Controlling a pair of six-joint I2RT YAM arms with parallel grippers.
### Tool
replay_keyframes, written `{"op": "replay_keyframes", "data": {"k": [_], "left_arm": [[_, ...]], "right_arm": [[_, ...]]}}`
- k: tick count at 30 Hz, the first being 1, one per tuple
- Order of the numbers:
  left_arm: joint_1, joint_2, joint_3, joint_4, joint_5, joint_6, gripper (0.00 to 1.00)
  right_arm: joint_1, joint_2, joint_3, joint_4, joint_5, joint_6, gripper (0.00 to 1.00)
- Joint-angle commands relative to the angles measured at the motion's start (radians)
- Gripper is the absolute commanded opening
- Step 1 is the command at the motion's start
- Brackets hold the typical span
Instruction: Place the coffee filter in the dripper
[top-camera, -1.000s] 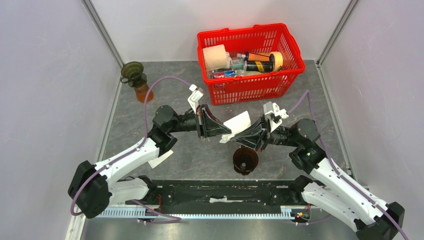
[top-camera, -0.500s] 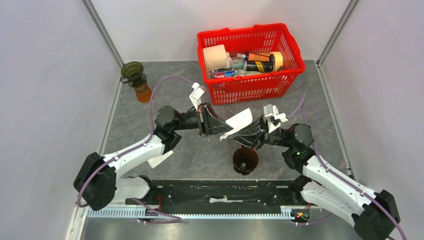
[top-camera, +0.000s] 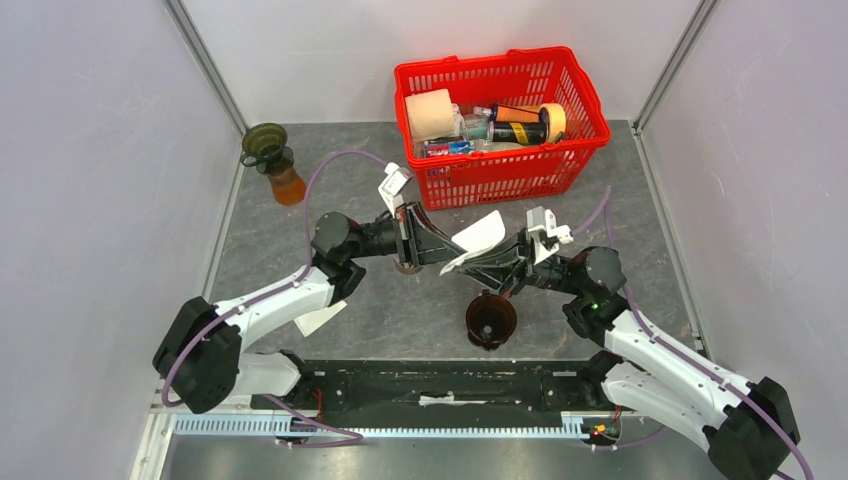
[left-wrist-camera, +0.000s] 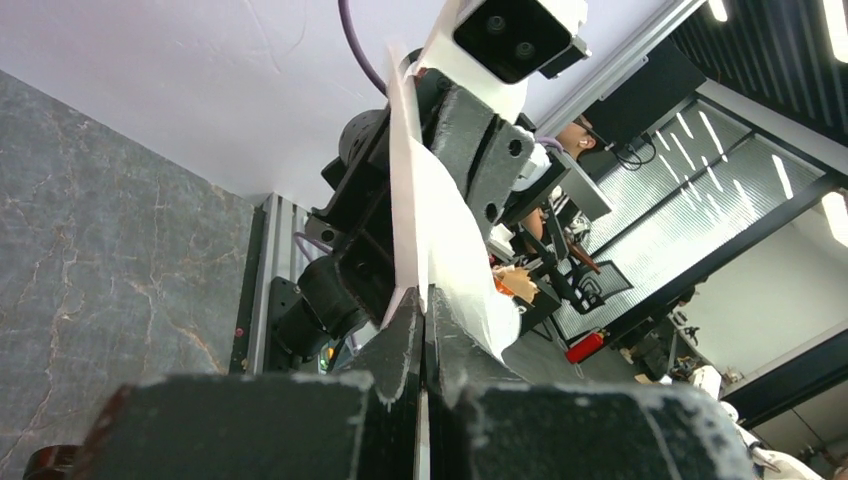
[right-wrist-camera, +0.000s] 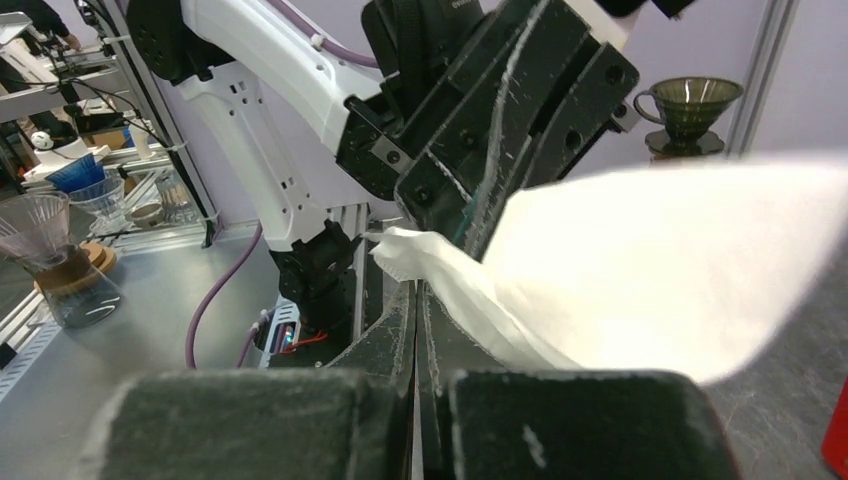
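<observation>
A white paper coffee filter (top-camera: 482, 236) hangs in the air over the middle of the table, pinched from both sides. My left gripper (top-camera: 450, 262) is shut on its left lower edge, and in the left wrist view the filter (left-wrist-camera: 440, 230) rises from the closed left gripper (left-wrist-camera: 424, 300). My right gripper (top-camera: 472, 264) is shut on the same edge from the right; the filter (right-wrist-camera: 650, 260) fans out over the closed right gripper (right-wrist-camera: 415, 290). The dark brown dripper (top-camera: 490, 320) stands open side up on the table, just in front of and below the filter.
A red basket (top-camera: 575, 150) with a roll, bottles and tape stands at the back. An olive dripper on an amber server (top-camera: 270, 155) sits at the back left. Another white paper (top-camera: 322, 318) lies under my left forearm. Grey walls close in both sides.
Both grippers have shifted a little back. The filter now stands more upright between them. Both grips have held.
</observation>
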Motion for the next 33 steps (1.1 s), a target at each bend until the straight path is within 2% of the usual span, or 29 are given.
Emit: {"op": "replay_keyframes", "data": {"k": [1, 6, 11, 12, 15, 16, 18, 20, 23, 25, 29, 33], "left_arm": [[-0.008, 0.007, 0.010, 0.137, 0.060, -0.096, 0.02], [-0.008, 0.033, 0.013, 0.204, 0.073, -0.148, 0.02], [-0.007, 0.044, 0.020, 0.203, 0.074, -0.145, 0.02], [-0.007, 0.045, 0.023, 0.199, 0.075, -0.141, 0.02], [-0.007, 0.034, 0.033, 0.132, 0.077, -0.090, 0.02], [-0.007, 0.026, 0.034, 0.092, 0.073, -0.066, 0.02], [-0.007, -0.001, 0.038, -0.010, 0.058, 0.005, 0.02], [-0.007, -0.041, 0.045, -0.133, 0.033, 0.108, 0.02], [-0.007, -0.106, 0.062, -0.355, -0.036, 0.263, 0.02], [-0.007, -0.150, 0.074, -0.468, -0.091, 0.341, 0.02], [-0.007, -0.190, 0.079, -0.531, -0.125, 0.386, 0.02], [-0.007, -0.190, 0.084, -0.541, -0.128, 0.390, 0.02]], "right_arm": [[-0.005, 0.005, -0.009, -0.100, 0.107, -0.068, 0.00], [-0.005, -0.007, 0.003, -0.167, 0.127, -0.088, 0.00], [-0.006, -0.073, 0.016, -0.258, 0.147, -0.071, 0.00], [-0.004, -0.093, 0.026, -0.307, 0.173, -0.063, 0.04], [-0.005, -0.170, 0.060, -0.541, 0.280, -0.068, 0.49], [-0.005, -0.205, 0.065, -0.611, 0.330, -0.061, 0.60], [-0.005, -0.274, 0.068, -0.745, 0.463, -0.040, 0.76], [-0.005, -0.349, 0.061, -0.867, 0.608, -0.010, 0.97], [-0.006, -0.466, 0.052, -0.980, 0.800, 0.025, 0.97], [-0.006, -0.530, 0.048, -1.011, 0.842, 0.019, 0.97], [-0.005, -0.576, 0.045, -0.997, 0.802, 0.032, 0.97], [-0.005, -0.521, 0.066, -0.971, 0.703, 0.054, 0.97]]}}
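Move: The coffee filter is pinched by the left fingers, and the right fingers are shut at its edge; its middle is about 4 cm ahead of the right hand and 1 cm to the right. From the left hand, the green dripper on its carafe stands some 29 cm ahead, 38 cm left and 15 cm lower. The glass cup is about 10 cm ahead, 9 cm left and 30 cm below; the brown dripper is 5 cm back, 8 cm right and 29 cm below. The right fingers come free of the filter's edge: still shut, they first go down about 3 cm and forward 2 cm, then open wide as the hand draws off some 12 cm to the right, swinging clockwise about 40 degrees and tipping down. The left hand keeps its pinch, swaying only a centimetre or two. ##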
